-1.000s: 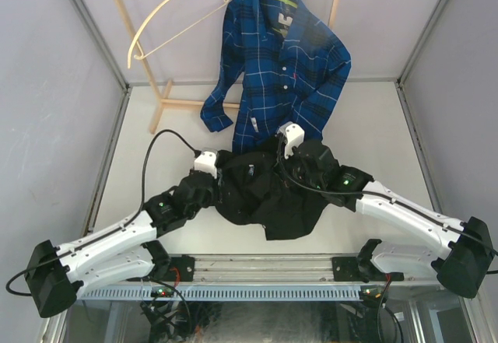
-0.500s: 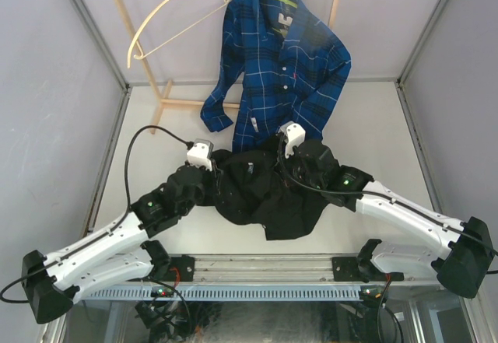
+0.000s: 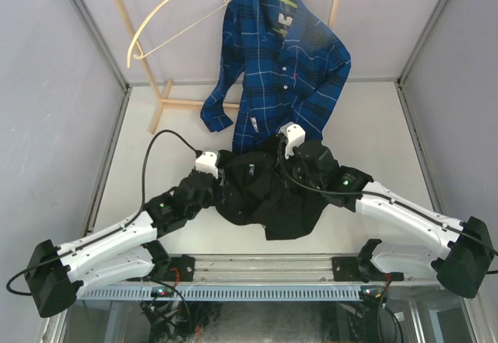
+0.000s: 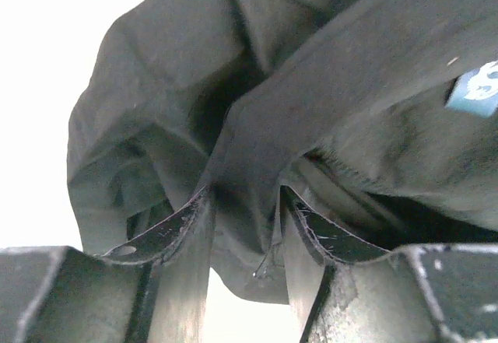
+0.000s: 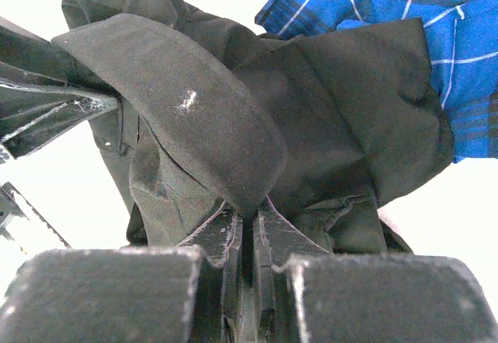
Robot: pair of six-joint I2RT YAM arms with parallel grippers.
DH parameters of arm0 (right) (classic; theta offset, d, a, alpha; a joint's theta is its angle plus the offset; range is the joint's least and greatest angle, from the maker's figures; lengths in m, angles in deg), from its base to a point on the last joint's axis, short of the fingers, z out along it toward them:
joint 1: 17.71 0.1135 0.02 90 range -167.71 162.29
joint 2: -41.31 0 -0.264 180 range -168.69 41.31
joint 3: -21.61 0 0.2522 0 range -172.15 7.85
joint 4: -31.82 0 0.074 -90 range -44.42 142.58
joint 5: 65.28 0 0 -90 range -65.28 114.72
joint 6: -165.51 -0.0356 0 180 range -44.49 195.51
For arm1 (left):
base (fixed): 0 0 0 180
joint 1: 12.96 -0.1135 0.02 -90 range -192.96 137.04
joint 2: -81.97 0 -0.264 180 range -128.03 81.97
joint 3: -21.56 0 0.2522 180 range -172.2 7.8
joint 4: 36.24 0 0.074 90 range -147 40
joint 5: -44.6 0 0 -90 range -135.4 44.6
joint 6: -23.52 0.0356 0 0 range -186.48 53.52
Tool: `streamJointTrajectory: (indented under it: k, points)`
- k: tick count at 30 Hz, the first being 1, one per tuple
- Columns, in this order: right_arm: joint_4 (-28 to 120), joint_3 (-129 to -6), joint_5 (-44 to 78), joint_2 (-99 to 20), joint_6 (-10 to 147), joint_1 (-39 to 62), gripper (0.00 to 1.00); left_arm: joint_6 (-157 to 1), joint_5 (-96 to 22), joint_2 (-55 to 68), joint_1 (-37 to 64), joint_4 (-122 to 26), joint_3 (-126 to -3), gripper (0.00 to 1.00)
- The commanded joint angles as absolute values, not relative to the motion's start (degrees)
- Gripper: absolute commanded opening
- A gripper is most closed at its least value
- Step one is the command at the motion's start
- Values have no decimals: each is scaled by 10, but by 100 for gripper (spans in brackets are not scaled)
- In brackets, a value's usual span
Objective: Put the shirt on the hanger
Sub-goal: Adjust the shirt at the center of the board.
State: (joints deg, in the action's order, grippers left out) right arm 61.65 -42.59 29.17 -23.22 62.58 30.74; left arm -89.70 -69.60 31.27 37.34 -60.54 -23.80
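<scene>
The black shirt (image 3: 268,199) lies crumpled on the white table between my two arms. My right gripper (image 5: 249,215) is shut on a rounded flap of the shirt (image 5: 202,117), likely the collar, at the heap's far side (image 3: 282,160). At the heap's left edge sits my left gripper (image 3: 220,180). In the left wrist view its jaws (image 4: 245,203) stand apart, with a fold of the black shirt (image 4: 257,125) running loosely between them. The pale wooden hanger (image 3: 167,16) hangs by its metal hook from the rack at the back left, bare.
A blue plaid shirt (image 3: 280,71) hangs on its own hanger at the back, its hem reaching down to the black heap. A wooden rack (image 3: 167,103) stands at the back left. Grey walls and metal frame posts close in both sides.
The left arm drew back to the left with its jaws narrowed, then came back to the shirt's left edge with the jaws wider apart. The right arm and shirt held still.
</scene>
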Motion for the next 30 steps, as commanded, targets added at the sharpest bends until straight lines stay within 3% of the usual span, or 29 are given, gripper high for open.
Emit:
streamJointTrajectory:
  k: [1,8,12,23,30]
  points:
    - [586,-427,291,-221,615,306,0,-913,-715,310,377,-569,-216,41]
    - [587,-428,296,-214,614,307,0,-912,-707,324,377,-576,-239,10]
    - [585,-428,312,-199,617,307,0,-899,-696,363,377,-608,-296,2]
    - [591,-564,487,-171,722,327,0,-807,-645,358,377,-748,-589,0]
    - [580,-756,544,-187,812,330,0,-733,-665,291,377,-824,-853,0]
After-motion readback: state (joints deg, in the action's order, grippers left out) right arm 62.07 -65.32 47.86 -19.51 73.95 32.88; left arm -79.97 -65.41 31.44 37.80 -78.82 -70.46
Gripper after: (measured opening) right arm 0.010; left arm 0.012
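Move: A fold of the black shirt's edge already lies between the left hand's half-open fingers, about 1 cm ahead and 1 cm below, with the white-and-blue tag some 9 cm to its right and 2 cm farther out. The right hand already grips that edge; the black shirt's middle is about 8 cm back, 3 cm left and 6 cm below it. The blue shirt's hem hangs roughly 7 cm ahead of the right hand, in line with it and some 4 cm lower. The left fingers close and pinch the fold of the black shirt while the hand dips a couple of centimetres, then the hand lifts fast, ending about 30 cm up. The right hand, keeping its grip, starts upward slightly later and climbs some 20 cm, drifting a little forward and right, away from the left hand. Both wrists tip their fingers upward, by 20 to 30 degrees. ##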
